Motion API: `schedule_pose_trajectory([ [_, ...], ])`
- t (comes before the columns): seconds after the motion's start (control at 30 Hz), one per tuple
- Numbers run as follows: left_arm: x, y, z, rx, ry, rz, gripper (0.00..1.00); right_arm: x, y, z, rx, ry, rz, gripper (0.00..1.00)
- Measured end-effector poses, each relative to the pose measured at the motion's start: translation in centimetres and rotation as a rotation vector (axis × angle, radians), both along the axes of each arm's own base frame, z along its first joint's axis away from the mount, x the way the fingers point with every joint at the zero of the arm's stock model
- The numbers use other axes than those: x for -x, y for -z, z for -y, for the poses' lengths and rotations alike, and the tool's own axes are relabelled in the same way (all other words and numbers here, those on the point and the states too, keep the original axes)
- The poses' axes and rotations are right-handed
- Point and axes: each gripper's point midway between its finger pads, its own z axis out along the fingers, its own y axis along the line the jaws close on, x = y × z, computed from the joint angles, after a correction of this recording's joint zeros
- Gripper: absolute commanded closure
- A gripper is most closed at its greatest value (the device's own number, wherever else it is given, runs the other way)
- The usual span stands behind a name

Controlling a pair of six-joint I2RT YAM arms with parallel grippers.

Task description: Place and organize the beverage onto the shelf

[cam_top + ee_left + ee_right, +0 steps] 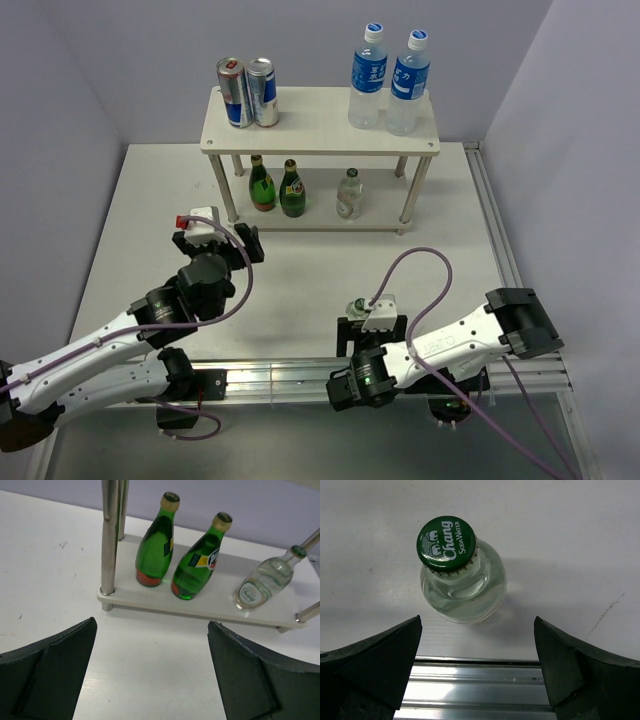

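Note:
The cream-white shelf (320, 130) stands at the back of the table. Its top board carries two cans (248, 92) on the left and two blue-labelled water bottles (390, 80) on the right. On the lower board (220, 600) stand two green bottles (156, 545) (197, 562) and a clear bottle (265, 580). A clear soda bottle with a green cap (446, 542) stands upright near the table's front edge (355, 306). My right gripper (477, 622) is open just in front of it, not touching. My left gripper (151, 622) is open and empty, facing the shelf's left front leg (110, 535).
An aluminium rail (480, 690) runs along the near table edge under the right gripper. Purple cables (425, 270) loop over the table from both arms. Grey walls close in the back and both sides.

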Motion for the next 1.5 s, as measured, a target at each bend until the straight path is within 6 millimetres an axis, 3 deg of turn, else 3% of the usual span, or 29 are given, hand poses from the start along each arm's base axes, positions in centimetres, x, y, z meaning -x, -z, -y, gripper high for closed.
schedule_pose_trajectory([
  [0.2, 0.1, 2.3, -0.2, -0.040, -0.007, -0.025, 0.01, -1.2, 1.0, 0.7, 0.033, 0.043, 0.030, 0.00],
  [0.57, -0.2, 2.7, -0.6, -0.053, -0.045, -0.028, 0.01, -2.9, 3.0, 0.3, 0.111, 0.072, 0.104, 0.00],
  [0.87, -0.1, 4.0, -0.9, -0.070, -0.056, -0.036, 0.01, -4.8, 4.4, 0.5, 0.032, 0.137, 0.137, 0.01],
  [1.17, -0.3, 4.3, -0.8, -0.080, -0.068, -0.038, 0.01, -6.1, 5.1, 0.0, -0.006, 0.163, 0.146, 0.45],
  [1.23, -0.4, 4.3, -0.8, -0.077, -0.071, -0.035, 0.01, -6.2, 5.1, -0.2, 0.010, 0.158, 0.153, 0.65],
  [1.27, -0.4, 4.2, -0.8, -0.077, -0.071, -0.034, 0.01, -6.2, 5.1, -0.3, 0.014, 0.156, 0.156, 0.86],
  [1.3, -0.4, 4.2, -0.8, -0.076, -0.071, -0.032, 0.01, -6.2, 5.1, -0.3, 0.015, 0.155, 0.157, 0.99],
  [1.5, -0.5, 4.1, -0.9, -0.078, -0.077, -0.025, 0.01, -6.2, 4.2, -0.8, 0.010, 0.196, 0.114, 1.00],
])
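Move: The last soda water bottle stands upright on the table about 6 cm ahead of my right hand and 1 cm to its left, its middle some 6 cm lower. The soda water bottle already on the lower shelf is roughly 40 cm ahead and 2 cm left of that hand, with a green bottle some 14 cm to the left of it. From my left hand the table bottle lies about 27 cm right, 10 cm back and 24 cm down. I slide my open right hand forward about 6 cm and down about 5 cm around the bottle's body, levelling the downward-slanting fingers slightly and swinging them some 10 degrees clockwise. Then I close on the body, pinching it between both pads, hold there and start upward by about a centimetre. My empty, open left hand just sinks about 4 cm, well short of the shelf. ##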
